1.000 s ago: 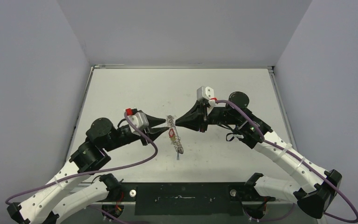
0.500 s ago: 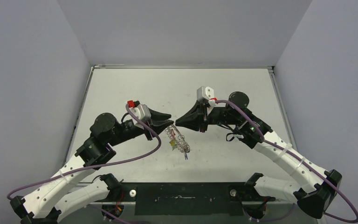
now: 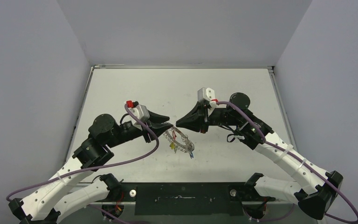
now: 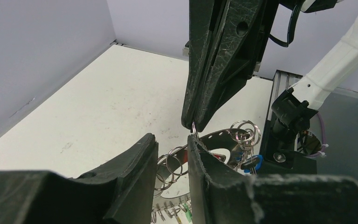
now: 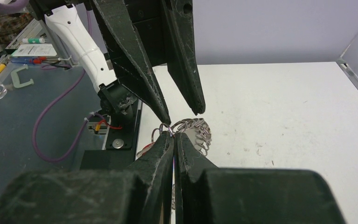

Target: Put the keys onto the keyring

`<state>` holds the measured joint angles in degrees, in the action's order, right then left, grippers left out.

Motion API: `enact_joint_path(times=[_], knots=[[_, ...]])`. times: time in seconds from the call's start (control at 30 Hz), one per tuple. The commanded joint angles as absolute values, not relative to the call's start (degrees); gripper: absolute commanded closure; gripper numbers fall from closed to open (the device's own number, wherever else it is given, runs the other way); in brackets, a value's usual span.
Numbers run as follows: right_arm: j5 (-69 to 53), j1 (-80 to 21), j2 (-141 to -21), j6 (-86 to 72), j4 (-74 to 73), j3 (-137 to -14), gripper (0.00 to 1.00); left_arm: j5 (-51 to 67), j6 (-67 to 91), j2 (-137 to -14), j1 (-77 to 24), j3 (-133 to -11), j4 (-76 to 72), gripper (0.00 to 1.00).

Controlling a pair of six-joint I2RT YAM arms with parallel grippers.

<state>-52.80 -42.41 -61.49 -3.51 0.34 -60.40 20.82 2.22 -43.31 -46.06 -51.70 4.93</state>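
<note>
The keyring (image 3: 181,142), a grey band edged with wire loops, hangs tilted over the table between both arms. My right gripper (image 3: 177,124) is shut on one wire loop at the ring's top; from the left wrist its tip (image 4: 193,126) comes down from above. My left gripper (image 4: 171,139) is open, with several loops (image 4: 179,161) in the gap and its right finger (image 4: 196,154) against the band (image 4: 221,136). A blue-tagged key (image 4: 253,162) hangs under a bunch of loops, and a red tag (image 4: 217,157) shows through the ring's hole. The right wrist view shows the pinched loop (image 5: 168,128).
A green tag (image 4: 185,215) and a yellow tag (image 3: 173,145) also hang from the ring. The black base plate (image 3: 182,198) runs along the near edge. Purple cables (image 3: 140,154) loop beside both arms. Grey walls close in the white table (image 3: 130,88).
The left gripper has shifted slightly back and up. The keyring has swung from hanging edge-on to tilted flatter, spreading toward the lower right. The right gripper has stayed shut in place.
</note>
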Motion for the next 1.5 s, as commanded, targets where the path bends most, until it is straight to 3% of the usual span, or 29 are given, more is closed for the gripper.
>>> enact_joint_path(times=[0.0, 0.43, 0.73, 0.83, 1.07, 1.23, 1.33, 1.47], knots=[[-52.5, -42.4, -60.0, -2.6, 5.0, -60.9, 1.0, 19.9, 3.1, -41.6, -46.1, -55.1, 5.3, 0.72], [-51.9, -42.4, -60.0, -2.4, 4.7, -60.8, 1.0, 24.3, 5.8, -44.1, -46.2, -55.3, 5.1, 0.73], [-51.7, -42.4, -59.9, -2.3, 4.5, -60.5, 1.0, 26.4, 6.1, -47.0, -46.2, -55.9, 5.7, 0.87], [-51.5, -42.4, -59.8, -2.2, 4.3, -60.4, 1.0, 26.5, 5.5, -46.9, -46.2, -56.0, 6.6, 0.99], [-51.2, -42.4, -59.8, -0.5, 1.7, -61.0, 1.0, 25.3, 2.6, -47.2, -46.2, -58.6, 11.4, 1.0], [-50.7, -42.1, -59.9, 3.9, -4.3, -63.3, 0.68, 28.7, -3.0, -51.0, -46.1, -64.9, 19.4, 1.0], [-51.2, -41.3, -60.1, 6.6, -7.7, -65.2, 0.6, 30.6, -7.4, -54.0, -46.2, -70.5, 28.0, 1.0], [-52.7, -40.6, -60.8, 9.7, -11.3, -66.8, 0.59, 32.1, -12.3, -57.9, -46.2, -76.5, 36.6, 1.0]])
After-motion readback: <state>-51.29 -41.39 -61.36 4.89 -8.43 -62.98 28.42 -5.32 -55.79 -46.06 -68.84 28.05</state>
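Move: The wire loop that the left hand is after is already held in the right fingertips, about 1 cm to the left of the right hand point. From the left hand it lies about 2 cm to the right, 1 cm back and 1 cm lower. The round metal keyring hangs from it, its middle some 6 cm below the right hand, 2 cm back and 1 cm right. The blue key hangs at its near end, about 7 cm back, 4 cm right and 8 cm below the right hand. Up by a scant 1 cm and slightly back, then down and to the right some 2 cm each, the left hand brings its part-open fingers onto the wire loop and shuts them on it, while the right hand holds almost still. With the loop pinched, the left fingers tip down about 15 degrees; only then do the right fingers open and let go, that hand starting to ease off about 1 cm forward and right. ##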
